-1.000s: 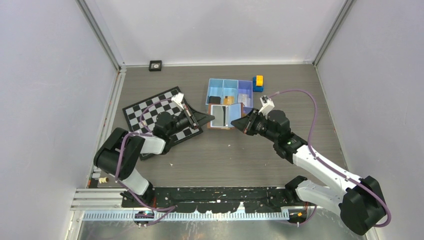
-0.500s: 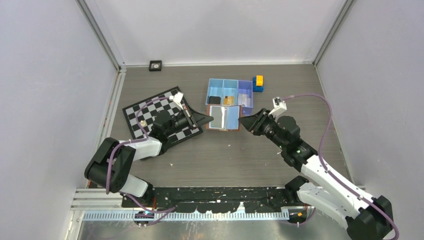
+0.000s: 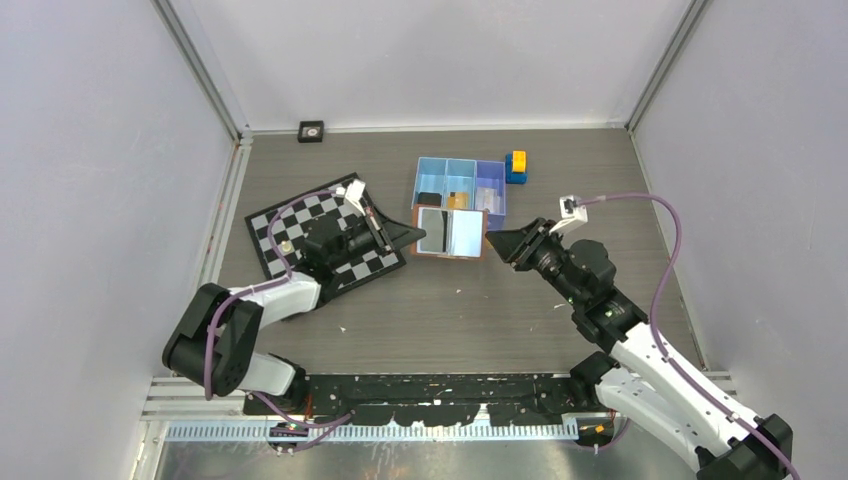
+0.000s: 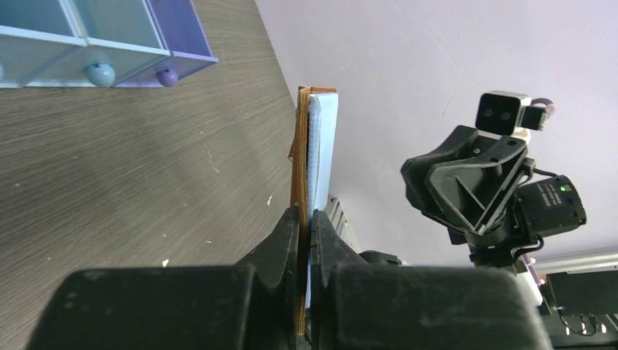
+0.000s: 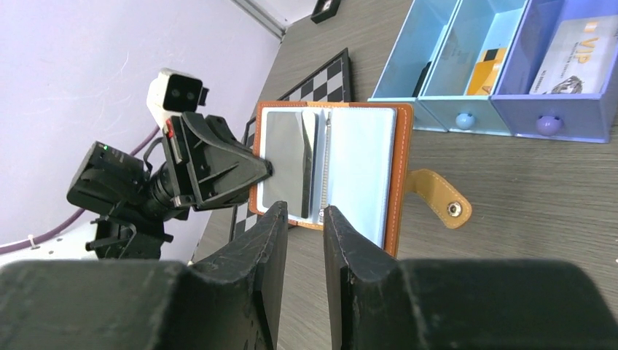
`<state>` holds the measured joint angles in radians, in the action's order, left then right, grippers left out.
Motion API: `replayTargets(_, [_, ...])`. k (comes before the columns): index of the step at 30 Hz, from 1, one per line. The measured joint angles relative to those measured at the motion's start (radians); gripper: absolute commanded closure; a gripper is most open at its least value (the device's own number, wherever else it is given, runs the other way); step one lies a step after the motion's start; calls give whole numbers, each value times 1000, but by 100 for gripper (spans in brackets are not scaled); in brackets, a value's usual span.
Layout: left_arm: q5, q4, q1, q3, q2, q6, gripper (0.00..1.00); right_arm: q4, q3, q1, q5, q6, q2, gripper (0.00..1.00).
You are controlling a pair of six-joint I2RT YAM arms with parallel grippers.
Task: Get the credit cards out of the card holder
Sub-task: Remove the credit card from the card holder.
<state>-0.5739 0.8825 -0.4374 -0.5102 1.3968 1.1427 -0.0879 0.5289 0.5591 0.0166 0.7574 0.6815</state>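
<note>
The brown card holder (image 3: 455,232) is held open above the table in front of the blue tray, its grey-silver sleeves (image 5: 342,164) facing up and its snap strap (image 5: 441,205) lying to one side. My left gripper (image 3: 419,234) is shut on the holder's left edge (image 4: 301,160). My right gripper (image 3: 491,241) sits just off the holder's right edge, open, with nothing between its fingers (image 5: 271,240). Three credit cards lie in the tray: a dark one (image 3: 430,199), an orange one (image 5: 487,64) and a pale one (image 5: 576,45). I cannot tell whether any card is in the sleeves.
The blue three-compartment tray (image 3: 418,183) stands behind the holder. A yellow-and-blue toy block (image 3: 516,166) sits at its right end. A chessboard mat (image 3: 290,215) lies under my left arm. A small black square object (image 3: 311,130) rests by the back wall.
My right gripper has opened and drawn back to the right, off the card holder. The holder's raised page has dropped flat. My left gripper has closed tighter on the left edge.
</note>
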Motion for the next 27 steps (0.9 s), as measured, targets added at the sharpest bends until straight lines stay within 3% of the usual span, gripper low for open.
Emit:
replayTargets(13, [-53, -39, 0, -12, -53, -52, 100, -121, -2, 0, 155, 13, 167, 70])
replayTargets(22, [-56, 33, -42, 4, -74, -80, 100, -271, -2, 0, 334, 89, 378, 70])
replayTargets(27, [-60, 83, -51, 4, -39, -69, 100, -322, -2, -1, 374, 121, 400, 69])
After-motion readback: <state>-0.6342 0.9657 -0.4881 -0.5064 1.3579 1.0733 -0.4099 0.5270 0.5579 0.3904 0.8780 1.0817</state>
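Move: My left fingers still hold the open card holder by its left edge. The credit card in its left pocket lies about 3 cm to their right, at the same height. From my empty, partly open right fingers, its middle is roughly 11 cm left, 3 cm ahead and 7 cm below. The holder's right pocket comes before it, about 5 cm left, 3 cm ahead and 6 cm below. The blue-purple box is 16 cm ahead, 5 cm left and 21 cm down. I sweep my right hand about 7.5 cm left and 5 cm down, over the holder's right pocket to the credit card's dark inner edge, turning some 20 degrees counter-clockwise and keeping the fingers partly open. Meanwhile my left hand keeps its pinch and brings the holder slightly back, up and right, tilting its far side up. ##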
